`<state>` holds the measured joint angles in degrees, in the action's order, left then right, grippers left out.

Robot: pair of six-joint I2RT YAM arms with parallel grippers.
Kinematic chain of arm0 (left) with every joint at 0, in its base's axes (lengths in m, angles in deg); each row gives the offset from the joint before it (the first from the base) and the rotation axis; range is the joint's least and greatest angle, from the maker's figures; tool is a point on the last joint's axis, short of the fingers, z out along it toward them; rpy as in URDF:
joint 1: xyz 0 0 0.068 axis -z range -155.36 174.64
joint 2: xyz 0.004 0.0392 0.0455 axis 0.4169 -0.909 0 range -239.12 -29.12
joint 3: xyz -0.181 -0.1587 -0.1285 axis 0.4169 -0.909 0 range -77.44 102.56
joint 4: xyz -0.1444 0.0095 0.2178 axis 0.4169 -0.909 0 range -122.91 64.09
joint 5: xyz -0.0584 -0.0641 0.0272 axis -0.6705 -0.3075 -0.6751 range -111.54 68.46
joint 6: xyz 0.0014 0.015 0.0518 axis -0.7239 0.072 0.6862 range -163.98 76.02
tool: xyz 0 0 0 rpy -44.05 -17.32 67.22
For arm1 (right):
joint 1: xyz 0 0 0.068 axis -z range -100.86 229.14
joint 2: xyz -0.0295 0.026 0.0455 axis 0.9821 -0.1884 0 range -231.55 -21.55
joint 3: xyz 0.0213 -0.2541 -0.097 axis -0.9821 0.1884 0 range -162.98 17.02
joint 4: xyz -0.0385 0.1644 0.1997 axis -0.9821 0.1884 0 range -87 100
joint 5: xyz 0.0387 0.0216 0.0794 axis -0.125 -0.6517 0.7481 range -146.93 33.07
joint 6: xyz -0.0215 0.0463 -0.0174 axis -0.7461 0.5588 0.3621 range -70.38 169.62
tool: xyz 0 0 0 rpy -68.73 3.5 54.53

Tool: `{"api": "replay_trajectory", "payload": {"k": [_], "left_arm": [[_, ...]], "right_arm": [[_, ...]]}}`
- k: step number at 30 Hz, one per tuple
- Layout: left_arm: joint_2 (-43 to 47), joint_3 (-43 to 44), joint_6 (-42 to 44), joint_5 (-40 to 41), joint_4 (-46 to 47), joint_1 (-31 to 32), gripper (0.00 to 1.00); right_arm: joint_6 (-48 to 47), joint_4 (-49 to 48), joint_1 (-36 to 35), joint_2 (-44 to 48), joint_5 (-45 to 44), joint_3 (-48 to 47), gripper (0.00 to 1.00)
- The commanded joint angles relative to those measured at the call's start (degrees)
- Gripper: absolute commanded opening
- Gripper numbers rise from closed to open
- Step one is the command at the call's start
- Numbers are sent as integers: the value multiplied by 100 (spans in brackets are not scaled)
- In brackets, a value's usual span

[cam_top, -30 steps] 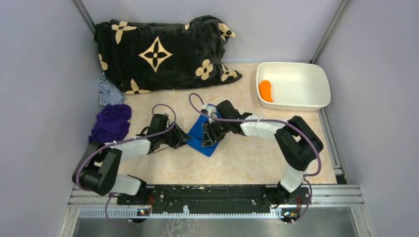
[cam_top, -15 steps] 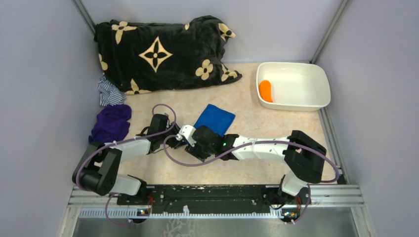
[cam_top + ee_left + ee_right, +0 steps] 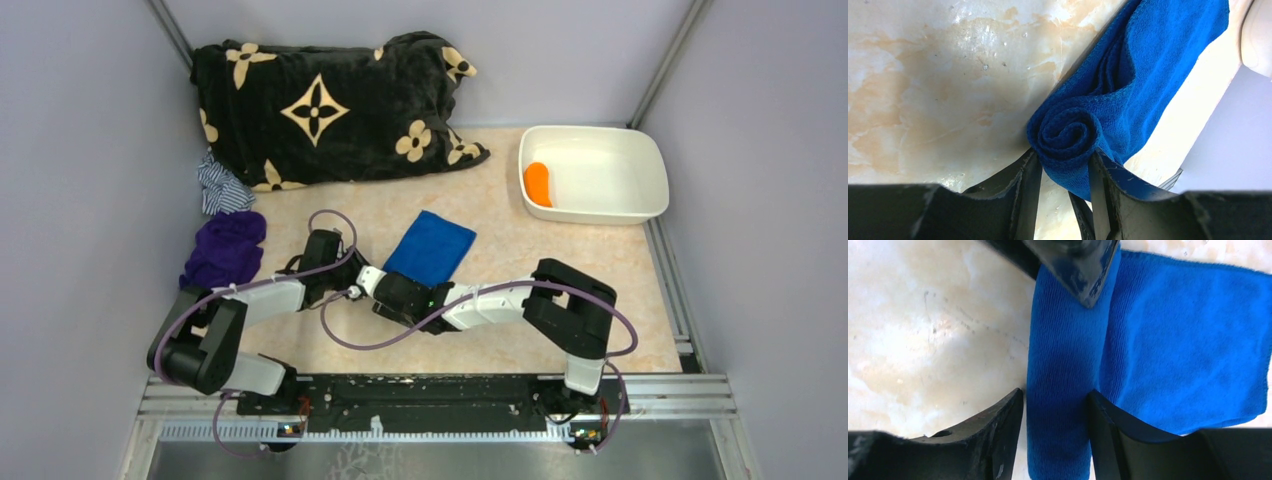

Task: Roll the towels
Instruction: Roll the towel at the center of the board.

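The blue towel [image 3: 435, 245] lies mid-table, its near-left end wound into a roll [image 3: 1068, 135]. My left gripper [image 3: 356, 283] is part open around the roll's spiral end, both fingers pressing its sides [image 3: 1064, 167]. My right gripper [image 3: 384, 288] straddles the same roll [image 3: 1060, 390] from the other end, open. Its right finger [image 3: 1100, 415] touches the cloth, and a thin gap shows at its left finger [image 3: 1010, 415]. The left arm's fingertip [image 3: 1083, 275] rests on the roll farther along. The orange towel [image 3: 538, 183], rolled, lies in the white bin [image 3: 610, 185].
A black plush blanket with tan flowers [image 3: 320, 100] fills the back left. A striped cloth [image 3: 220, 185] and a purple cloth [image 3: 225, 250] lie by the left wall. The bin stands at the back right. Both arms cross low at mid-table.
My right gripper turned almost in place and went down to the rolled end beside the left gripper. The left arm has held still.
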<state>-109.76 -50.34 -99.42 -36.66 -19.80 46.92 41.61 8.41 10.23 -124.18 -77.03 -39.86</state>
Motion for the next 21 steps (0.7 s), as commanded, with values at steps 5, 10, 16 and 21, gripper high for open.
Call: {"api": "replay_trajectory", "payload": {"k": [5,10,16,21], "left_arm": [[-1,-76,305,399,-753,-17,48],[603,-103,321,516,-1086,-14,54],[1668,-113,301,626,-1653,-29,65],[2423,-361,80,507,-1835,-28,67]], "right_arm": [[4,440,-40,-512,185,-134,28],[203,614,243,-136,1856,-301,14],[734,337,1082,-32,4202,-404,6],[1532,-408,1850,-342,6250,-278,5]]}}
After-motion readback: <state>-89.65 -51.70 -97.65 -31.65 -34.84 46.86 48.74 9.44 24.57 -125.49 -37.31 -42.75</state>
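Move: My right fingers stand open astride the rolled part of the blue towel, its middle practically between the pads and at most 1 cm below them; the unrolled flat part lies about 8 cm ahead and 6 cm to the right. My left fingers straddle the roll's other end, some 6 cm left and 3 cm ahead of my right hand, so the roll's middle is about 6 cm right and 3 cm back from them. The purple towel is some 28 cm left and 6 cm ahead of my left hand. I shut my right fingers on the blue roll and pinch it, easing about 2 cm left and then slightly back while the wrist tips some 35 degrees, bringing the fingertips steeper down and turned to the left. Meanwhile my left hand opens wider, comes free of the roll's end and rises about 5 cm, backing off left and towards me. ##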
